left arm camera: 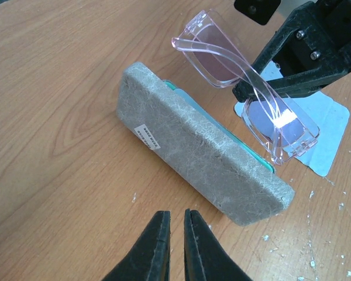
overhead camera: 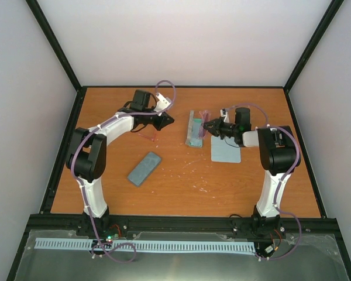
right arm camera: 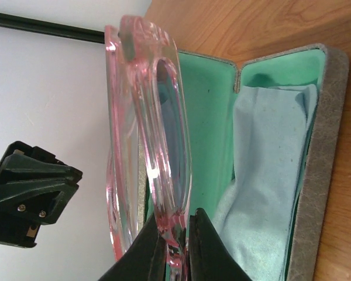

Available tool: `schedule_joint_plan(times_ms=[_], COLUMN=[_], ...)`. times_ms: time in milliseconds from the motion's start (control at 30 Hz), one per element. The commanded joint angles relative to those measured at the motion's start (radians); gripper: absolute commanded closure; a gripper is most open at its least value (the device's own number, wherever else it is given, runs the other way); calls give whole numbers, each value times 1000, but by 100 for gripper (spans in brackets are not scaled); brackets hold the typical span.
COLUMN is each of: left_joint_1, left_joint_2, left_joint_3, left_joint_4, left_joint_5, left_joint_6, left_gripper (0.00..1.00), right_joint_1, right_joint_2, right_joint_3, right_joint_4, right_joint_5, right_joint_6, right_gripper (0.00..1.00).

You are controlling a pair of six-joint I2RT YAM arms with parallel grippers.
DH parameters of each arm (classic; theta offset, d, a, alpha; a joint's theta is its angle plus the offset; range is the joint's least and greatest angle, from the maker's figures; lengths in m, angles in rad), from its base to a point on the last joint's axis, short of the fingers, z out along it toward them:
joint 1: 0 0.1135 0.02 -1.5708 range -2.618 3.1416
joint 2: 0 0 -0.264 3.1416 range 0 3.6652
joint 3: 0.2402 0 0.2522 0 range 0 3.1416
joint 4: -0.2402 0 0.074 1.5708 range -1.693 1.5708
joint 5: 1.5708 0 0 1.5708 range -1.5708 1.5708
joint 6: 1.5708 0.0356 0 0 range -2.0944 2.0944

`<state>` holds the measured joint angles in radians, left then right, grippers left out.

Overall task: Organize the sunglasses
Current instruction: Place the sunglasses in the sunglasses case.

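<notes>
My right gripper [right arm camera: 176, 237] is shut on a see-through pink pair of sunglasses [right arm camera: 146, 117], pinching the frame and holding it folded on edge just over an open grey case [right arm camera: 324, 146]. The case has green lining and a pale blue cloth [right arm camera: 269, 175] lying inside. In the top view this case [overhead camera: 193, 132] sits mid-table, with the right gripper [overhead camera: 209, 125] at its right side. My left gripper [left arm camera: 176, 218] hovers left of the case's grey lid [left arm camera: 205, 158], its jaws nearly together with nothing between them. A second faint red-pink pair of sunglasses [overhead camera: 147, 136] lies on the table below the left gripper [overhead camera: 165, 121].
A closed blue-grey case [overhead camera: 144, 168] lies on the table's near left part. A pale blue cloth [overhead camera: 226, 150] lies flat under the right arm. Small white specks dot the wood. Black frame rails border the table.
</notes>
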<state>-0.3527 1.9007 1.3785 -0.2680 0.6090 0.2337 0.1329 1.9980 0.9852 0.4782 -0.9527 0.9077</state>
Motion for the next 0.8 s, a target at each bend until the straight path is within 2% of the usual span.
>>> schedule_joint_plan(times_ms=[0,267,600,767], left_joint_1=[0,0,0,1], left_joint_2=[30,87,111,120], left_joint_3=[24,56,80,89], left_joint_4=[15,13,16,16], left_joint_5=[19,29,35,41], left_joint_6=[-10,-19,-19,-22], left_gripper=[89,89,89,89], right_joint_1=[2,16,51,79], right_joint_2=[23,68,130,163], right_joint_3=[-1,54,128,181], right_joint_4=[47,-114,-157,-230], right_joint_5=[6,38,35,28], right_joint_6=[29,-61,-73,-107], right_gripper=[97,97,97,96])
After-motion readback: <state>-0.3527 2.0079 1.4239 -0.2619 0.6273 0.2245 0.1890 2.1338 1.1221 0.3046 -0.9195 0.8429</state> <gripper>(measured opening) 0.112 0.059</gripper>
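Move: The open sunglasses case, lid standing on its left side and a cloth in its tray, has its middle some 3 cm to the left of your right hand, about level with it in reach and roughly 6 cm below; that hand already holds the purple sunglasses. The blue cloth lies about 8 cm right and 7 cm back, some 9 cm down; the pink glasses about 20 cm left, level in reach. From the left hand the case is about 8 cm right and 11 cm below. Lower the right gripper about 4.5 cm, keeping its pinch on the purple sunglasses and tipping a few degrees, so they go down over the cloth-lined tray; near the bottom, ease leftward some 2.5 cm towards the upright lid. Sink the left gripper about 3.5 cm on the lid's outer side, fingers still nearly shut. ##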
